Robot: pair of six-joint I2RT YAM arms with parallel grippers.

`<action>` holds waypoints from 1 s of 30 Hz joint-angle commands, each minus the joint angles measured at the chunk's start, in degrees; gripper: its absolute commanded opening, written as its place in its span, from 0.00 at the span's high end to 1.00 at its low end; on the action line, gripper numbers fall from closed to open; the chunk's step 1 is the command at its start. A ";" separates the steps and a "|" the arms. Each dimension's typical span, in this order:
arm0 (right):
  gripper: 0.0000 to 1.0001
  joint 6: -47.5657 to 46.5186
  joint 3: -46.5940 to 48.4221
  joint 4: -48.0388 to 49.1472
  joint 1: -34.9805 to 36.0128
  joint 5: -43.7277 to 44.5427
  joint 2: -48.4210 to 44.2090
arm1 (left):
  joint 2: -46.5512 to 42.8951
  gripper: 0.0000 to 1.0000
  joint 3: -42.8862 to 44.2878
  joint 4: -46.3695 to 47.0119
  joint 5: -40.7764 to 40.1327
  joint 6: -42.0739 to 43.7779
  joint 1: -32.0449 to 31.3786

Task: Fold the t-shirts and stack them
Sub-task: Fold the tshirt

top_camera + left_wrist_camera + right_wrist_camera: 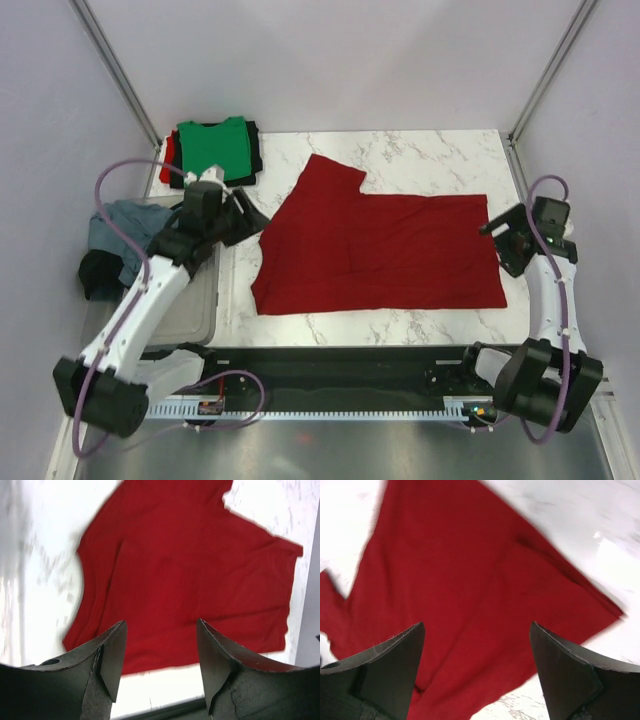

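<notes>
The dark red t-shirt lies flat on the marble table, folded over, one sleeve pointing to the back left. It fills the left wrist view and the right wrist view. My left gripper hovers at its left edge, open, with nothing between the fingers. At the shirt's right edge my right gripper stands wide open and empty. At the back left is a folded stack with a bright green t-shirt on top of a black one. A grey-blue t-shirt lies crumpled at the left.
A clear plastic tub sits at the left under my left arm, with the grey-blue shirt and a dark cloth at its far side. Metal frame posts rise at the table's back corners. Bare marble shows behind the red shirt.
</notes>
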 commanded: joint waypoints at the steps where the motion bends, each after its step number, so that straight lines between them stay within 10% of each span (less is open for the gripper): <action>1: 0.08 -0.37 8.31 2.69 8.68 3.94 2.58 | 13.00 0.36 9.08 7.87 -2.20 10.88 0.20; 17: 0.09 -5.64 4.29 7.78 29.27 4.47 -0.40 | 89.91 0.37 82.79 16.15 2.55 18.98 0.38; 30: 0.09 -6.43 2.18 8.40 30.60 1.66 -2.07 | 99.87 0.37 88.30 20.37 3.94 7.39 3.37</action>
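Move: The red shirt's far sleeve has its outer corner about 43 cm ahead of the left hand, some 12 cm to its right and roughly 19 cm below. The green stack's middle lies about 41 cm ahead of the left hand and 12 cm to its left. From the right hand, the red shirt's body middle is some 26 cm left, 9 cm ahead and 12 cm down; the shirt's near right corner is about 7 cm back and 3 cm right. The red shirt's far sleeve corner draws the open left hand, which sweeps some 40 cm forward, sinking about 15 cm and bearing right past the green stack, stopping just short of the corner, fingers tipped up slightly. Above the shirt, the right hand rises and goes forward, then swings left and eases back, turning some 30 degrees counter-clockwise, open. ##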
